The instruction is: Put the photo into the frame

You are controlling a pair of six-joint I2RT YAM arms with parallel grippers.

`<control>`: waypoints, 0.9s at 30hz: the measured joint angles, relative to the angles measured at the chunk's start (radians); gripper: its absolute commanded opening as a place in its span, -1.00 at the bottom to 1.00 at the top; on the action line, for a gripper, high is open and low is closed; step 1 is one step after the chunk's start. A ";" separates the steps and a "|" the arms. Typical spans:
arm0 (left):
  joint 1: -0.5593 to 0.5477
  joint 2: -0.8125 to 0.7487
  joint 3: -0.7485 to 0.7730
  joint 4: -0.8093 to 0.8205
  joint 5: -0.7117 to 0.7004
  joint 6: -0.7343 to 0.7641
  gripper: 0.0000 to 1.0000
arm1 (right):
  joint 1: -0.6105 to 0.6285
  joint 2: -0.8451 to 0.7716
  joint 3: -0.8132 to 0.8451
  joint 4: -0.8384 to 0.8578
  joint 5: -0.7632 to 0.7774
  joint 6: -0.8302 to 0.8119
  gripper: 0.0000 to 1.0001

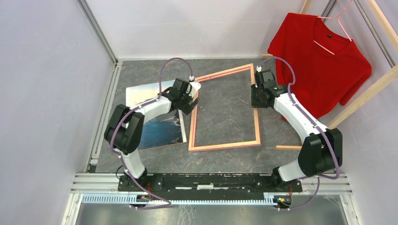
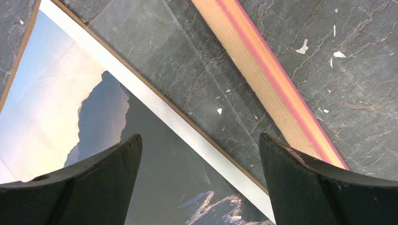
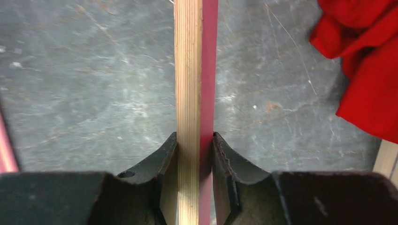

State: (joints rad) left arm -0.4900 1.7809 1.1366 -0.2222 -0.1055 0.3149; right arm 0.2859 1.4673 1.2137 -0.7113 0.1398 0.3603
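The frame, its right side lifted off the dark table, is an open rectangle, with a wood-coloured rim and pink edge. My right gripper is shut on its right rail; in the right wrist view both fingers press the sides of that rail, gripper. The photo of dark mountains under a pale sky lies flat left of the frame, partly under my left arm. My left gripper hangs open over the photo's right edge. In the left wrist view it holds nothing, between the photo and the frame's left rail.
A red T-shirt hangs on a pink hanger from a wooden rack at the back right, close to my right arm. A short loose wooden stick lies right of the frame. White walls enclose the table.
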 measured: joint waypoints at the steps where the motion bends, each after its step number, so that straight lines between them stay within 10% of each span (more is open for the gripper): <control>1: -0.003 0.004 0.000 0.002 -0.006 0.004 1.00 | -0.006 0.000 -0.021 0.002 0.005 -0.003 -0.85; 27: -0.040 0.070 0.003 0.015 -0.076 0.020 1.00 | -0.068 0.204 -0.196 0.279 0.042 -0.048 -0.79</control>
State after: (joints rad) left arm -0.5301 1.8507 1.1393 -0.2073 -0.1814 0.3351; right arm 0.2184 1.6711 1.0180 -0.4320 0.1814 0.3122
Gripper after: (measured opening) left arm 0.996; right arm 0.301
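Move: The right gripper still holds the right bar of the tilted frame; the table spot for that bar is about 12 cm below, 3 cm to the right and 1 cm forward. The frame's left bar, down on the table, centres some 20 cm left, 2 cm back and 13 cm lower. From the open left hand, the photo's middle is about 11 cm left, 4 cm back and 5 cm below; the frame's left bar centres 3 cm right, 3 cm back and 4 cm below. Lower the right bar of the frame towards the table with the right gripper, keeping it pinched: about 11 cm down, swinging some 3 cm to the right early on, easing slightly back and then forward again. Meanwhile sink the left gripper about 2.5 cm beside the frame's left bar, near the photo's right edge, fingers staying wide open. ##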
